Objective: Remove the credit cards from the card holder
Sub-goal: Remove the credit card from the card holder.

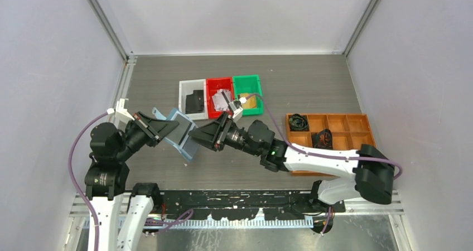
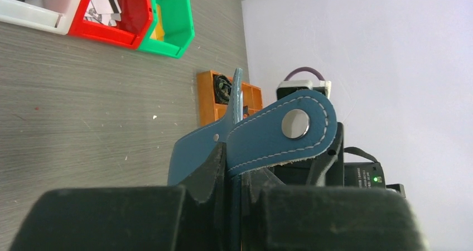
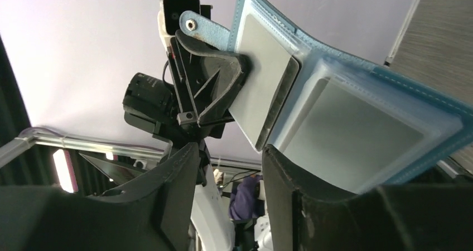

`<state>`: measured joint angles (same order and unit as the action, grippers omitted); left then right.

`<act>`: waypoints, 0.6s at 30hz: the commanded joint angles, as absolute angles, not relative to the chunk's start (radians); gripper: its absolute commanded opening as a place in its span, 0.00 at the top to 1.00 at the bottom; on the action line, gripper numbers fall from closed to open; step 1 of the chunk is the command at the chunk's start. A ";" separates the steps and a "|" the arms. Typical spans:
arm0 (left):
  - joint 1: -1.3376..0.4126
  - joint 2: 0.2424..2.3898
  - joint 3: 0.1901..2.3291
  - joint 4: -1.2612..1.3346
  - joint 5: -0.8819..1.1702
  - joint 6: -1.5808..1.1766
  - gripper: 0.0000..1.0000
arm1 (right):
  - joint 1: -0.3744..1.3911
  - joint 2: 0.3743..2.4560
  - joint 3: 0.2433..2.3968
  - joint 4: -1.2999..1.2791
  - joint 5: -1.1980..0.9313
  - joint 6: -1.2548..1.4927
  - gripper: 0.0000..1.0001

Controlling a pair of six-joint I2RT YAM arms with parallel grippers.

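Observation:
The blue card holder (image 1: pixel 182 133) hangs open above the table, with my left gripper (image 1: pixel 166 129) shut on its edge below the snap tab (image 2: pixel 295 124). In the left wrist view the jaws (image 2: pixel 237 157) pinch the blue leather (image 2: pixel 195 150). A silver-grey credit card (image 3: pixel 262 92) sticks partly out of a clear slot of the holder (image 3: pixel 362 128). My right gripper (image 3: pixel 230 150) is open just under that card's lower corner, with nothing between its fingers. From above, the right gripper (image 1: pixel 201 135) faces the holder from the right.
At the back stand a white bin (image 1: pixel 184 86) holding a black card (image 1: pixel 195 101), a red bin (image 1: pixel 210 83) with a silver card (image 1: pixel 222 99), and a green bin (image 1: pixel 248 82) with a gold card (image 1: pixel 249 102). An orange compartment tray (image 1: pixel 334 122) with coiled cables lies to the right.

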<state>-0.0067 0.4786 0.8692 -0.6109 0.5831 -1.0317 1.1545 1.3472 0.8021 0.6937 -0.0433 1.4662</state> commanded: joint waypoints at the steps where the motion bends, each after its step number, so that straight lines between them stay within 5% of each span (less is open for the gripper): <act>1: -0.008 0.465 0.917 -0.539 0.621 -1.072 1.00 | 1.141 1.207 0.870 0.433 0.013 1.232 0.46; 9: -0.008 0.478 0.904 -0.477 0.758 -1.120 1.00 | 1.023 1.104 1.023 0.178 -0.036 0.916 0.25; 18: -0.009 0.476 0.904 -0.438 0.828 -1.139 1.00 | 0.997 1.252 1.089 0.305 -0.375 0.968 0.18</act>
<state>-0.0067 0.4786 0.8745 -0.5491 0.7547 -1.1023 0.9913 1.2194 1.0706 0.2485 -0.2115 0.9737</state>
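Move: The card in the card holder's upper page, its dark edge showing, lies about 3 cm left and 1 cm ahead of the right hand, roughly level. The holder's other open page is some 3 cm back and 1 cm left. The white bin is far below, about 25 cm ahead and 6 cm left; the red bin is level with it, 5 cm right of the hand. From the left hand, gripping the holder, the card sits about 2 cm right and 2 cm back. The card is left in its pocket as the right hand, already half open, backs off right, up and forward by some 10 cm, spreading its fingers wide, rolling about 25 degrees with its forward side rising and dipping its fingertips. It then eases back left and down about 3 cm. The left hand keeps its pinch on the holder, drawing it back, right and up while turning slightly clockwise. ##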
